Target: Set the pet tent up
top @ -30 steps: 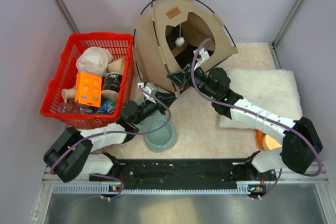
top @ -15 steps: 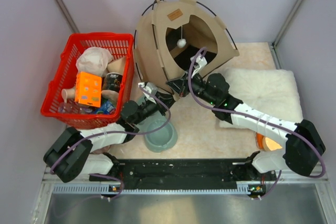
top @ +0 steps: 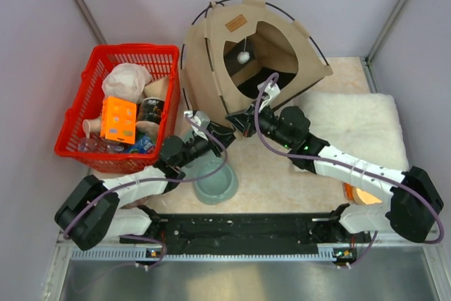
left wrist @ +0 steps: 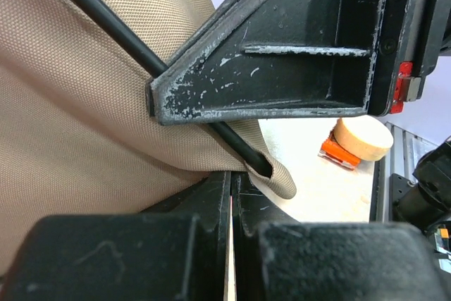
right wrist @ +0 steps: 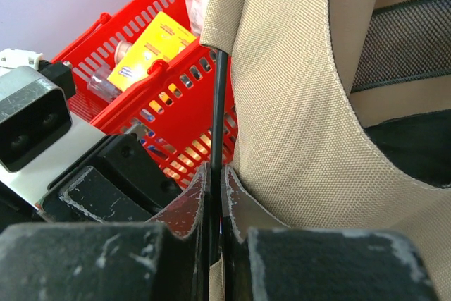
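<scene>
The tan pet tent stands at the back centre, its cat-head doorway facing me, with a brown label and a white pompom. My right gripper is at the tent's near bottom corner, shut on a thin dark pole that runs up into the fabric sleeve. My left gripper is beside it, jaws closed at the same corner of the fabric. The pole end sits in the sleeve mouth just above my left fingertips.
A red basket full of items stands left of the tent and shows in the right wrist view. A grey-green bowl lies under the left arm. A fluffy white cushion lies right. A round orange-based object is near right.
The tent has swung and spread to the right, its doorway wider. My right gripper has drawn back toward me with the pole. The left gripper has barely moved.
</scene>
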Robot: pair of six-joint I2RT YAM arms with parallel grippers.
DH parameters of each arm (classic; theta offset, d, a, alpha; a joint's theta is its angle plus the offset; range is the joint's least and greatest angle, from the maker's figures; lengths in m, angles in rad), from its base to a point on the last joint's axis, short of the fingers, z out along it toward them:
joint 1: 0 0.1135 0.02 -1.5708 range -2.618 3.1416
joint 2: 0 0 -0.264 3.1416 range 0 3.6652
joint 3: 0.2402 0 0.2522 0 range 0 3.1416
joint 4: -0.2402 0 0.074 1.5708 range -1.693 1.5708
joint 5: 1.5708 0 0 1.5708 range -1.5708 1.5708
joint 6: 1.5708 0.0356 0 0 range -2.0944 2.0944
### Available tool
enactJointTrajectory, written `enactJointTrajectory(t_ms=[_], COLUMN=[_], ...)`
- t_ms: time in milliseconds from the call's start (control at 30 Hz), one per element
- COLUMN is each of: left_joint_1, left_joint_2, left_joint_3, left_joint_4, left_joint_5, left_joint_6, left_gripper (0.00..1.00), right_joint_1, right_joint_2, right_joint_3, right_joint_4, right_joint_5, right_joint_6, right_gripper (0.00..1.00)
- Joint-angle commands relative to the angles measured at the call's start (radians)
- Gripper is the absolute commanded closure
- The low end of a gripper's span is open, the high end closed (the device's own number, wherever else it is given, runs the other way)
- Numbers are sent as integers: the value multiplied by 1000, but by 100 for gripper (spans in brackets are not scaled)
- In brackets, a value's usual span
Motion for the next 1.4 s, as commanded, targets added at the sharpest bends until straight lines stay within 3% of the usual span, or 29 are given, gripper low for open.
enactJointTrajectory(t_ms=[0,300,567,700,767,900,1000,1033,1067,1233,1367], left_joint_1=[4,13,14,14,14,14,14,14,14,14,16], left_joint_2=[-64,-52,-38,-55,-64,-104,-170,-199,-225,-355,-370], left_joint_3=[50,64,53,53,55,61,62,62,64,117,215], left_joint_4=[91,45,-47,-105,-148,-267,-369,-399,-431,-620,-653], left_joint_5=[74,71,47,41,33,-1,-42,-54,-68,-174,-220], left_joint_6=[-39,-33,1,24,41,90,139,157,171,179,112], left_gripper=[100,100,100,98,90,54,36,24,2,1,1], right_joint_1=[-1,13,13,13,13,8,-7,-12,-17,-38,-44], right_joint_2=[-28,-53,-155,-202,-218,-238,-249,-254,-260,-283,-278], right_joint_3=[-19,-1,26,45,56,97,128,137,145,163,201], right_joint_4=[-42,-130,-253,-354,-402,-506,-571,-589,-606,-655,-719], right_joint_5=[77,65,107,185,218,300,360,373,396,439,473], right_joint_6=[-51,-62,-25,-19,-16,-2,32,42,61,78,90], right_gripper=[100,100,45,34,32,29,28,27,27,27,31])
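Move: The tent's near corner is already in both grippers: the right one shut on the black pole, the left on the sleeve end about 3 cm below and 2 cm nearer the base than the right hand. From the right hand, the tent's doorway lies some 18 cm ahead and 6 cm to the right, roughly level. From the left hand, the blue double bowl sits about 12 cm left, straight below by some 22 cm, and the red basket's middle about 42 cm left, 15 cm ahead and 15 cm lower. The tent's pole is let go first by the right hand, which opens and slides about 11 cm to the right, away from the corner, swinging some 25 degrees clockwise and tipping down a little. The left hand keeps hold of the sleeve end and sinks a couple of centimetres, then opens wide, comes free and backs off left and up. ##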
